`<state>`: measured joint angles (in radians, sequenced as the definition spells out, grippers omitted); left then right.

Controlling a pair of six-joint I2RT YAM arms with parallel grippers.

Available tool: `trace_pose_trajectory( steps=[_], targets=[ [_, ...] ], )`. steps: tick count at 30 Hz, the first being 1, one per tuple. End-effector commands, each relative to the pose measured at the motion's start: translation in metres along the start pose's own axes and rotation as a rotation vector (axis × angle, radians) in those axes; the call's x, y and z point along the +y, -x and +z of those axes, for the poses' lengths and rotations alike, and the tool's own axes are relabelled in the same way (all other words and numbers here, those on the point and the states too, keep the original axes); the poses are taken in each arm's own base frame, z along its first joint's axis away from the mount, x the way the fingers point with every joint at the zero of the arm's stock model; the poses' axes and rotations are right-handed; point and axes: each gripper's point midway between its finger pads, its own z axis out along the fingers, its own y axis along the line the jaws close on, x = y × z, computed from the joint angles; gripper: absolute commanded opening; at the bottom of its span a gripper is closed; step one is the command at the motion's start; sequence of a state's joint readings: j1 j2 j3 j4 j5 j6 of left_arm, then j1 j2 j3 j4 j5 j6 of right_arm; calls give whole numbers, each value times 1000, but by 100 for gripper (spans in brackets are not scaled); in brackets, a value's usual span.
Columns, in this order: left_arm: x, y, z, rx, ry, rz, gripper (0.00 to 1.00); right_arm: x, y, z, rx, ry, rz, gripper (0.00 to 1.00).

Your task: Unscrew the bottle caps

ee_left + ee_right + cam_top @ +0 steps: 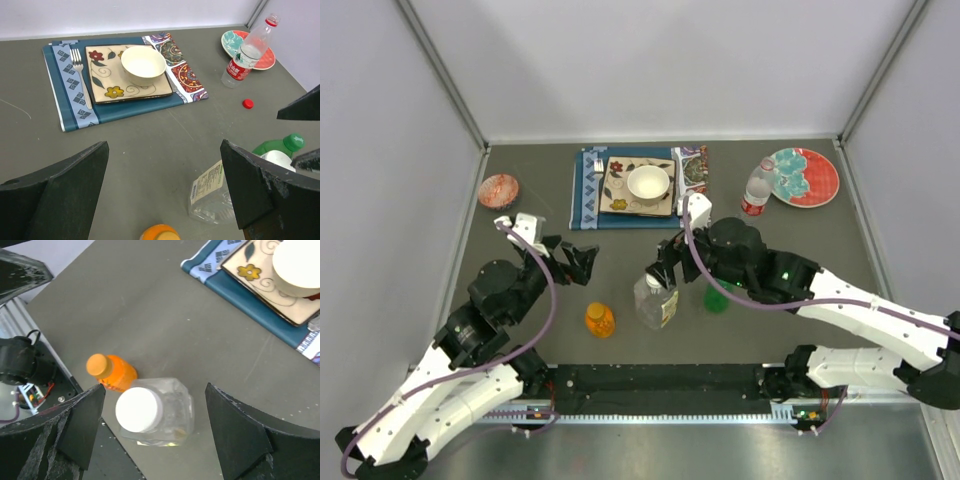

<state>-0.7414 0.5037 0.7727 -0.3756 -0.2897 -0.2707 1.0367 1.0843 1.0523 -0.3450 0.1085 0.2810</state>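
Note:
The larger clear bottle (655, 303) stands upright near the front with its white cap (139, 410) on. My right gripper (155, 390) hovers open just above it, one finger on each side of the cap, touching nothing. Left of it stands the squat orange bottle (119, 376) with its orange cap (97, 365) on. The green bottle (274, 148), green cap (293, 141) on, is half hidden under my right arm. A clear red-label bottle (245, 56) stands at the back right, and a loose red cap (248, 104) lies near it. My left gripper (165, 165) is open and holds nothing.
A blue placemat (586, 190) at the back carries a patterned square plate (618, 195), a white bowl (648, 183) and a fork (79, 70). A red and teal dish (805, 177) sits back right, and a reddish bowl (498, 190) back left. Grey walls enclose three sides.

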Motion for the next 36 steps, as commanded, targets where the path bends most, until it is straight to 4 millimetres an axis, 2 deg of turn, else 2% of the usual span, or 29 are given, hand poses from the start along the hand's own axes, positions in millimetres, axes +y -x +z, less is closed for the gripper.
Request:
trace_pose_trajectory(
  steps=[1,5,9,16,19,22,24,25,29,32,33,34,36],
  targets=[
    [0,20,-8,-58,2,-18,99,25,9,6,-44,60,21,82],
    [0,17,-9,-50,-2,-23,99,33,-4,12,-15,62,15,82],
    [0,14,-12,-48,-6,-26,99,23,-21,17,12,15,36,80],
    [-1,7,-9,-28,-12,-31,99,13,-30,16,14,-30,43,72],
    [-2,5,-8,-25,-18,-34,99,12,-32,16,17,-36,45,64],
    [-3,4,-7,-20,-19,-31,99,12,-29,14,7,-31,44,48],
    [-3,3,-6,-15,-20,-30,99,12,-28,13,2,-29,42,42],
    [-3,3,-6,-15,-21,-28,99,12,-25,11,-7,-31,43,36],
    [-5,5,-5,-20,-30,-21,99,11,-10,0,-52,-33,48,25],
    [-7,14,-6,-40,-39,-12,99,7,16,-15,-115,-59,34,15],
    [-9,21,-7,-55,-46,-12,99,3,31,-20,-148,-91,22,10],
    [-13,24,-8,-61,-68,-2,99,1,38,-23,-163,-99,11,0],
    [-23,39,-10,-89,-115,13,99,2,58,-32,-186,-74,-7,0]
  ],
)
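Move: The white cap of the big clear bottle sits about 4 cm below the right gripper, roughly 1 cm back and 1 cm to its left. The orange bottle stands some 13 cm left of that cap and 3 cm nearer the base; the green bottle is about 14 cm to the cap's right and 2 cm farther out, both much lower. From the left gripper the cap is some 17 cm right, 3 cm ahead and 7 cm lower. Sink the open right gripper about 4.5 cm over the white cap, first easing back and left by some 2 cm to straddle it and then returning slightly right as it drops. Close the fingers so they pinch the cap from both sides, then raise the big clear bottle by it about 3 cm, drifting a little to the right. ##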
